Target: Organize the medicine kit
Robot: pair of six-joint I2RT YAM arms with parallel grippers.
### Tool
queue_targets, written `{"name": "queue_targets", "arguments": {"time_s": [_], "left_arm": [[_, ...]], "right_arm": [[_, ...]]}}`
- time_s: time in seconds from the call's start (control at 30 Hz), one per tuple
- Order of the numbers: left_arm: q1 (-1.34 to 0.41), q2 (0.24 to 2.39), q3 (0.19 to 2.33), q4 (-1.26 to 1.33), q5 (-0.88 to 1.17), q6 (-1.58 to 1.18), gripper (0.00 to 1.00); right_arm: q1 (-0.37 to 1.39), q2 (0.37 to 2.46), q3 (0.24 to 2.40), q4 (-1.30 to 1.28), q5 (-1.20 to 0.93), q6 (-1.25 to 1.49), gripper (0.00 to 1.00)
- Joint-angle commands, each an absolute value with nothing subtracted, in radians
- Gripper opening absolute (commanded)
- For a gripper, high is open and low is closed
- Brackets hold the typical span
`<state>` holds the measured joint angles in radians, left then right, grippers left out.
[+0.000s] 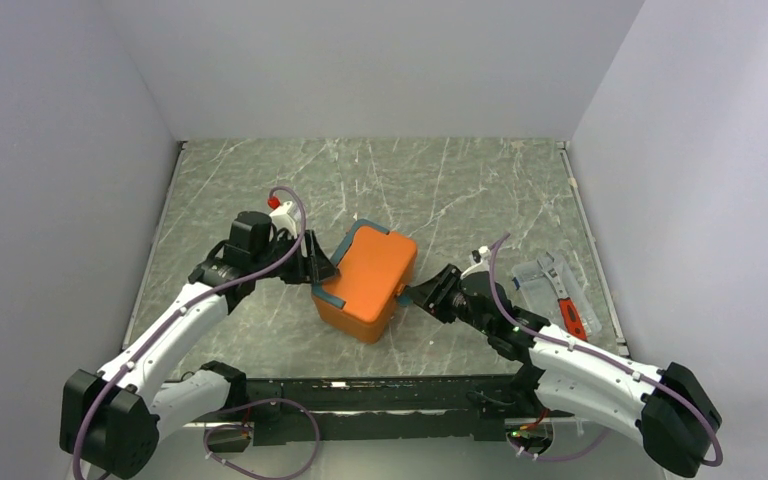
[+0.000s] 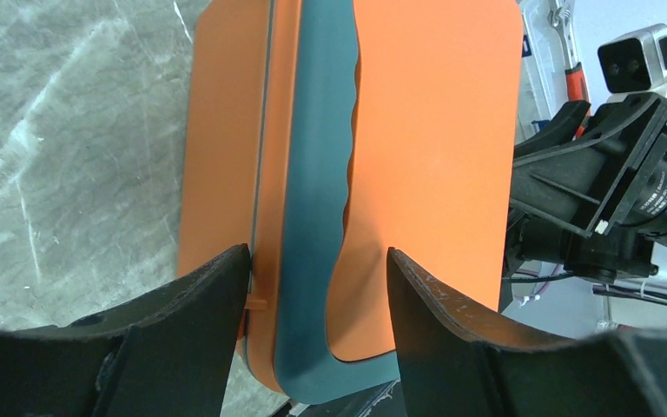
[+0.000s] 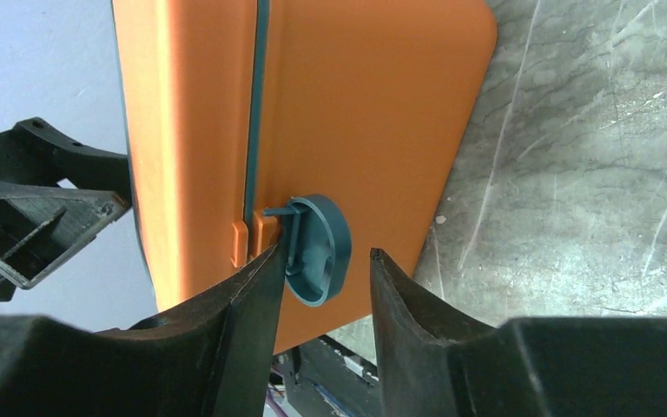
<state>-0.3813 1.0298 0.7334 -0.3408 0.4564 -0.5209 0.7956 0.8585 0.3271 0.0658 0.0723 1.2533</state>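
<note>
The medicine kit [image 1: 365, 278], an orange box with its lid down, lies at an angle in the middle of the table. My left gripper [image 1: 312, 268] stands at its left end. In the left wrist view its open jaws straddle the teal handle [image 2: 313, 217] and the lid's edge, and the left finger [image 2: 217, 304] rests by the seam. My right gripper [image 1: 416, 296] is at the opposite side, open around the round teal latch [image 3: 317, 248]. The left finger [image 3: 256, 287] touches the latch; the right finger stands clear of it.
A clear tray [image 1: 552, 285] holding a red-handled tool [image 1: 570, 315] lies at the right edge of the marble table. Grey walls enclose the table on three sides. Both arms' bases sit on the black rail at the near edge.
</note>
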Motion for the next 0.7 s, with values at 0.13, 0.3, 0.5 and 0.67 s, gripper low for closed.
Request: {"name": "queue_targets", "arguments": {"time_s": [0.13,0.3,0.5,0.67], "left_arm": [[-0.4,0.983,0.711,-0.331,0.523,-0.559,0.64],[-0.402,0.973,0.721,-0.346,0.512,-0.552,0.64],[-0.402,0.979,0.722,-0.35,0.5,-0.542,0.64],[-0.403,0.987,0.725,-0.34,0.504,-0.536,0.64]], "right_arm": [[0.8,0.861,0.31,0.146,0.073,1.283,0.37],[0.8,0.834,0.31,0.122,0.085,1.285,0.26],[0.799,0.799,0.316,0.076,0.103,1.278,0.19],[0.8,0.788,0.327,0.058,0.107,1.26,0.1]]}}
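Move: At the right gripper's open fingertips, the box's teal latch lies about 1 cm ahead and 1 cm to the left, at roughly the same height; the middle of the orange box is some 9 cm to the left, 2 cm farther out and 3 cm lower. From the left hand, which straddles the lid's hinge-side edge, the latch is about 16 cm to the right, 3 cm nearer the bases and a few cm lower. Closing on the teal latch, the right fingers go from under half open to nearly shut and pinch it between their tips, the hand staying in place save for a rise of about half a centimetre at the end. The left hand draws back about 1 cm at first, then holds still, its fingers unchanged and still astride the lid's hinge-side edge. ##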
